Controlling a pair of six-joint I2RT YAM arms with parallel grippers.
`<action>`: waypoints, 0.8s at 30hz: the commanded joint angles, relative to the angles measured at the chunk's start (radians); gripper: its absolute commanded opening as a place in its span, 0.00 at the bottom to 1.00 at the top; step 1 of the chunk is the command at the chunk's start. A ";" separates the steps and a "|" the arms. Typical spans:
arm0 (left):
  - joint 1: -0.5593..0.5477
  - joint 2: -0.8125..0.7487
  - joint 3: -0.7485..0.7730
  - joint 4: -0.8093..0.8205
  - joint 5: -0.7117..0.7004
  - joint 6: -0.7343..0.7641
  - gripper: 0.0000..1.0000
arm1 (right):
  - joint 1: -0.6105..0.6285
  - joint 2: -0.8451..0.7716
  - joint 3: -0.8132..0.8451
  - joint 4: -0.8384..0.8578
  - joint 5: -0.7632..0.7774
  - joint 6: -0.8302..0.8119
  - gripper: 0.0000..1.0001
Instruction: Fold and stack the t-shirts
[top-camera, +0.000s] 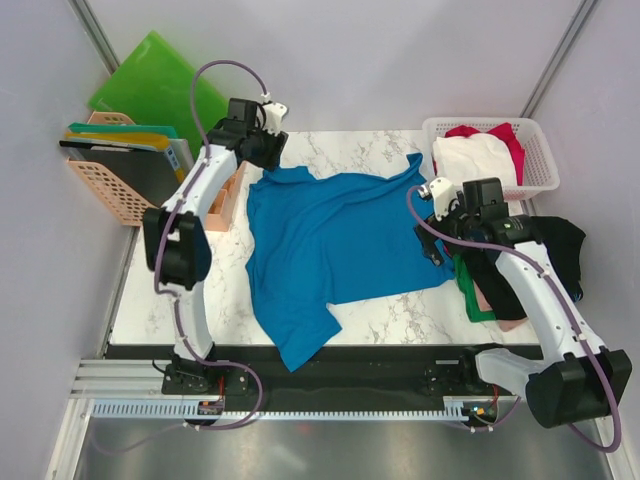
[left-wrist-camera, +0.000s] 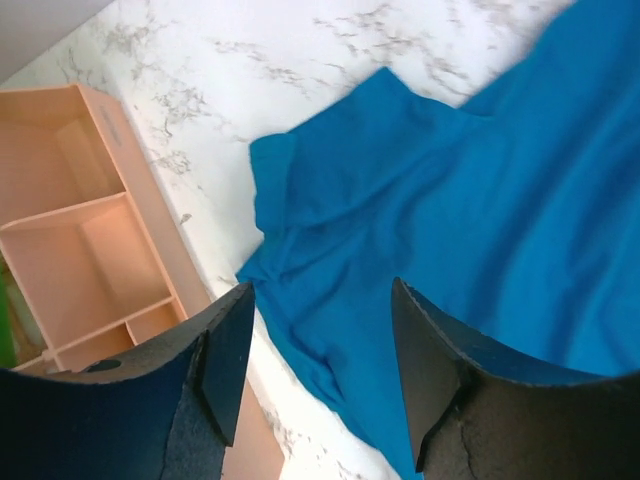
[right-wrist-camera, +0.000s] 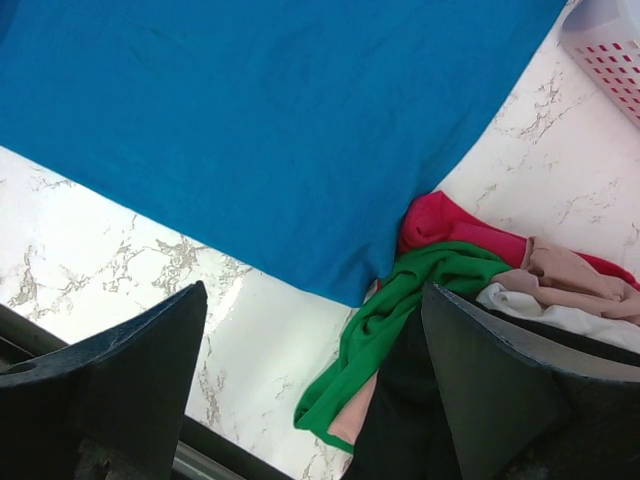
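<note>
A bright blue t-shirt (top-camera: 330, 245) lies spread on the marble table (top-camera: 400, 320), one sleeve hanging towards the front edge. My left gripper (top-camera: 264, 152) hovers open over its far left sleeve (left-wrist-camera: 330, 190), and the fingers (left-wrist-camera: 225, 360) hold nothing. My right gripper (top-camera: 441, 213) is open above the shirt's right corner (right-wrist-camera: 350, 270), its fingers (right-wrist-camera: 150, 380) astride bare marble and a green t-shirt (right-wrist-camera: 400, 320). Beside it lies a heap of red (right-wrist-camera: 450, 225), pale pink (right-wrist-camera: 570, 275), white (right-wrist-camera: 560, 315) and black (top-camera: 560, 245) t-shirts.
A white lattice basket (top-camera: 528, 186) at the back right holds white and red cloth. A pink divided tray (left-wrist-camera: 80, 250) sits left of the blue shirt. Green folders (top-camera: 155, 85) and an orange file rack (top-camera: 115, 195) stand at the back left.
</note>
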 joint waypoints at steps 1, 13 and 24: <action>0.005 0.122 0.163 -0.047 -0.131 -0.097 0.64 | 0.000 0.012 -0.014 0.044 0.024 -0.029 0.95; 0.004 0.384 0.389 -0.139 -0.225 -0.102 0.66 | 0.000 0.025 -0.079 0.100 0.041 -0.032 0.95; 0.001 0.459 0.391 -0.199 -0.239 -0.091 0.58 | 0.002 0.007 -0.129 0.136 0.075 -0.024 0.95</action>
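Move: The blue t-shirt's far left corner lies about 7 cm ahead of the left hand, 2 cm left and 17 cm below; the peach organizer is some 8 cm left of that corner and 2 cm nearer, the folders about 25 cm left of it. For the right hand, the shirt's near right corner is roughly 7 cm ahead, 2 cm right and 16 cm down, with the green cloth 5 cm right of that corner and 3 cm nearer. The left hand sinks about 13 cm over the blue t-shirt's far left corner, first also reaching some 6 cm forward and then easing back slightly while drifting about 3 cm left, its wrist tipping some 15 degrees steeper and turning roughly 10 degrees counter-clockwise, with the parted fingers ending close over the folded flap. The right hand, wide open, lowers more slowly, about 4 cm, towards the shirt's near right corner, edging slightly to the right. ##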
